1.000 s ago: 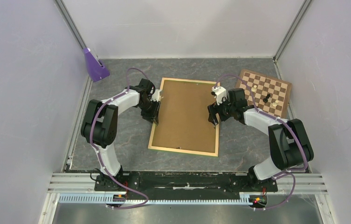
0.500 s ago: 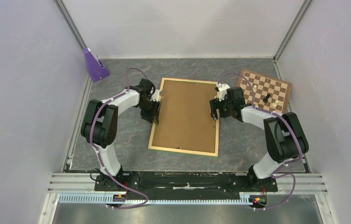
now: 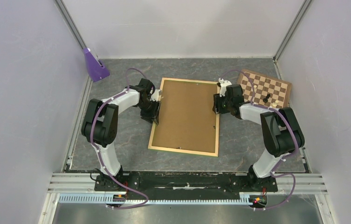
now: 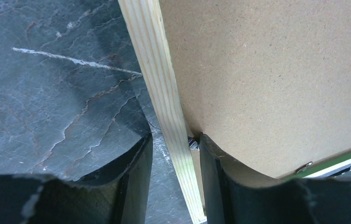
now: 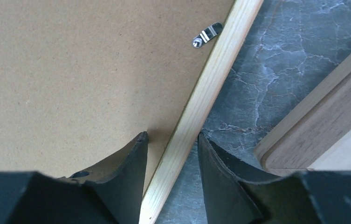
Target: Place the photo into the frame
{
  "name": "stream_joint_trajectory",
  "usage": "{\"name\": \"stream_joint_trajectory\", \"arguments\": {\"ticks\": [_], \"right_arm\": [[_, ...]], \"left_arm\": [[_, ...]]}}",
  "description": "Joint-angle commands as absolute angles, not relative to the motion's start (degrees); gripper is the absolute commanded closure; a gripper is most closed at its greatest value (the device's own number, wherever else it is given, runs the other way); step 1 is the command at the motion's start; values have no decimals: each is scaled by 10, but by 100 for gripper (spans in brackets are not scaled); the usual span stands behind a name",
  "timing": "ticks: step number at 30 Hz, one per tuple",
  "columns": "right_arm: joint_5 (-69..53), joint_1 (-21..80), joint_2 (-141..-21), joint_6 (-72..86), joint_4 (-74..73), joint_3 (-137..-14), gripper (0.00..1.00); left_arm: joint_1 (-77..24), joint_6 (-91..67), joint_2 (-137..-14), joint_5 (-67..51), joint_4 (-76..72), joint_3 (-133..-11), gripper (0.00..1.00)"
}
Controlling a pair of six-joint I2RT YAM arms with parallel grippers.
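The frame (image 3: 182,150) lies flat mid-table with its pale wood back up, and a brown hardboard panel (image 3: 186,116) fills it. The photo is hidden. My left gripper (image 3: 155,108) straddles the left rail (image 4: 152,56). Its jaws (image 4: 174,136) are open: bare table shows between the outer finger and the wood, and the inner finger rests on the panel's edge. My right gripper (image 3: 218,105) straddles the right rail (image 5: 220,56). It (image 5: 171,135) is open too, with a gap on its inner side.
A brown-and-cream chessboard (image 3: 264,91) with a few pieces lies at the back right, its edge (image 5: 322,140) close to my right fingers. A purple wedge-shaped object (image 3: 94,65) stands at the back left. A metal clip (image 5: 206,35) sits on the panel by the right rail.
My right gripper has moved back, from over the panel's edge onto the right rail, with its jaws drawn narrower. The left arm stayed in place.
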State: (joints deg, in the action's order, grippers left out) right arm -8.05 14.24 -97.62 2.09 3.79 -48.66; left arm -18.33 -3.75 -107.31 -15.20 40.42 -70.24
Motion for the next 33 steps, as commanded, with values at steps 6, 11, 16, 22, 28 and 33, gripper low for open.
{"name": "stream_joint_trajectory", "arguments": {"ticks": [6,11,16,22,28,33], "right_arm": [[-54,135,-988,56,87,-474,66],[-47,135,-982,92,110,-459,75],[-36,134,-974,121,141,-436,78],[-35,134,-974,124,148,-429,79],[-43,133,-975,122,149,-425,81],[-49,133,-976,119,149,-423,81]], "left_arm": [[-174,-65,-1077,-131,395,-694,53],[-170,-64,-1072,-128,396,-694,53],[-165,-72,-1066,-122,394,-697,52],[-157,-83,-1073,-126,385,-695,52],[-141,-88,-1086,-136,380,-702,51],[-140,-91,-1097,-143,376,-709,51]]}}
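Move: The frame's right rail already runs between the right hand's open fingers, its middle about 3 cm back and 1 cm below. One metal clip sits some 7 cm ahead and 1 cm left, another about 5 cm back and 1 cm left; the chessboard's middle is about 6 cm ahead, 17 cm right. From the left hand, the left rail's middle is about 3 cm ahead and 1 cm below, between its fingers, with a side clip level ahead and 1 cm right. The frame's right rail gets pinched: the right hand eases forward about 1 cm and slightly right along it, turns some 10 degrees clockwise with a slight tilt, and closes its fingers from half open onto the rail's two sides. Meanwhile the left hand, fingers still half open astride the left rail, slides about 1.5 cm left and forward, turning slightly counter-clockwise and bringing its inner finger against the rail's inner edge. ##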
